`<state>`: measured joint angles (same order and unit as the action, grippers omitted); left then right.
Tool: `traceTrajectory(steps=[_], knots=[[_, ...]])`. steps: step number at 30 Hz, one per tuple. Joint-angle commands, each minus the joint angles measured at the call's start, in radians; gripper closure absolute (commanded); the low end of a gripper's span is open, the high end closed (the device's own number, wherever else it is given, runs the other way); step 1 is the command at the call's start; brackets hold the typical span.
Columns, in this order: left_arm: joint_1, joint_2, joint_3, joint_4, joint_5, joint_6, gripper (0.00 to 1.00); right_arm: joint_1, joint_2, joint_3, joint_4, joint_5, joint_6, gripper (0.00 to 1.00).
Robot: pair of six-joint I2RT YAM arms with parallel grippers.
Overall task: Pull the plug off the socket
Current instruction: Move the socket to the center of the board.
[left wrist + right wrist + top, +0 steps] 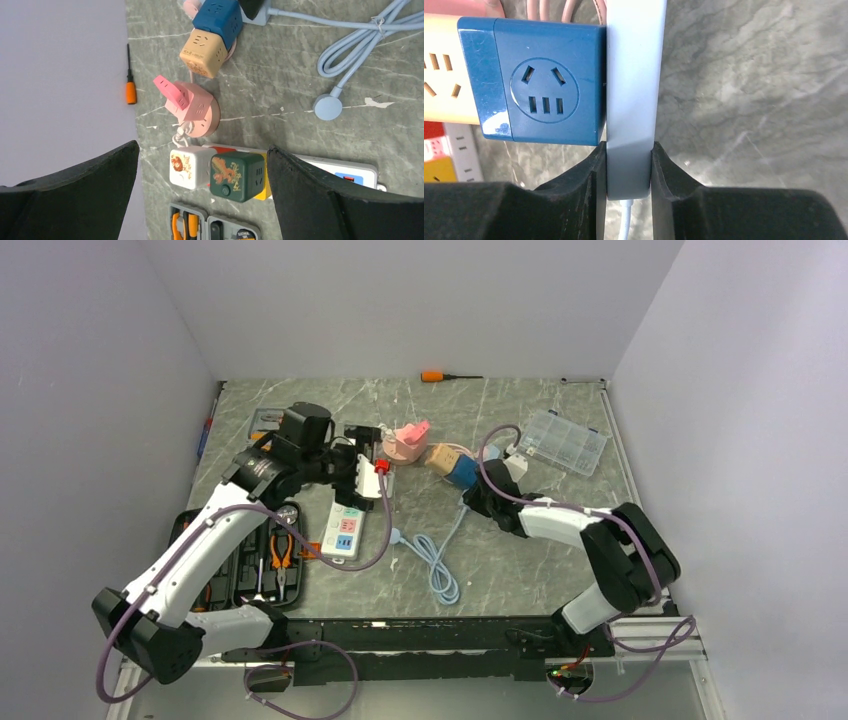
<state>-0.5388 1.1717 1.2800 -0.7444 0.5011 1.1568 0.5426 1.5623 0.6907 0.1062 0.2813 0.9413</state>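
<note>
The socket (345, 530), a long white power strip (350, 170), lies left of centre. Cube-shaped plugs sit on its far end: a white one (189, 167), a dark green one (237, 175), and a yellow one (266, 185) partly hidden behind it. My left gripper (362, 465) hangs above these cubes, open wide (203, 150), touching none of them. My right gripper (480, 498) is shut (630, 150) on the end of a shorter light-blue strip (634, 75), both fingers pressed against its sides. A blue cube (544, 80) is plugged into that strip.
A pink round disc (202, 115) and a tan cube (202, 50) lie between the two strips. The light-blue cable (435, 560) coils mid-table. An open tool case (250, 560) sits left, a clear box (565, 440) back right, an orange screwdriver (440, 376) by the back wall.
</note>
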Motion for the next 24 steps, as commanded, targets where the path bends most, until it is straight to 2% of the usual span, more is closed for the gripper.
traceTrajectory(steps=[1,7,16,24], knots=[[-0.036,0.058,-0.011,0.056,0.043,-0.019,0.01,0.007,-0.135,-0.028,-0.096,0.095,-0.120,0.93],[-0.145,0.264,0.039,0.109,0.047,-0.008,0.01,0.007,-0.258,-0.077,-0.102,0.068,-0.168,0.97],[-0.186,0.634,0.341,0.097,0.100,-0.073,0.01,0.005,-0.337,-0.141,-0.070,-0.012,-0.215,0.99],[-0.250,0.758,0.369,0.186,0.129,-0.125,0.01,0.000,-0.361,-0.138,-0.066,-0.029,-0.244,0.99]])
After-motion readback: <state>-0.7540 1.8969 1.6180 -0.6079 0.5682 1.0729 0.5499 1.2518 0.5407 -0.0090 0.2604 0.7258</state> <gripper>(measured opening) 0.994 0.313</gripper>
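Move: From the left hand, wide open and empty, the beige adapter on the light-blue socket lies about 15 cm ahead, 12 cm right and 20 cm below. The blue adapter joining it to the socket is about 13 cm ahead, 16 cm right and 22 cm below; the pink socket is some 22 cm ahead, 4 cm right and 24 cm below. From the right hand, already gripping the socket's cable end, the beige adapter is about 8 cm ahead, 5 cm left and 4 cm higher. Sweep the left gripper about 17 cm right and 13 cm down, easing some 5 cm forward, to come in over the beige adapter; keep it wide open, tip it farther down and turn it slightly clockwise. Meanwhile keep the right grip on the light-blue socket and draw it back about 5 cm, a little right and up, turning it counter-clockwise. ##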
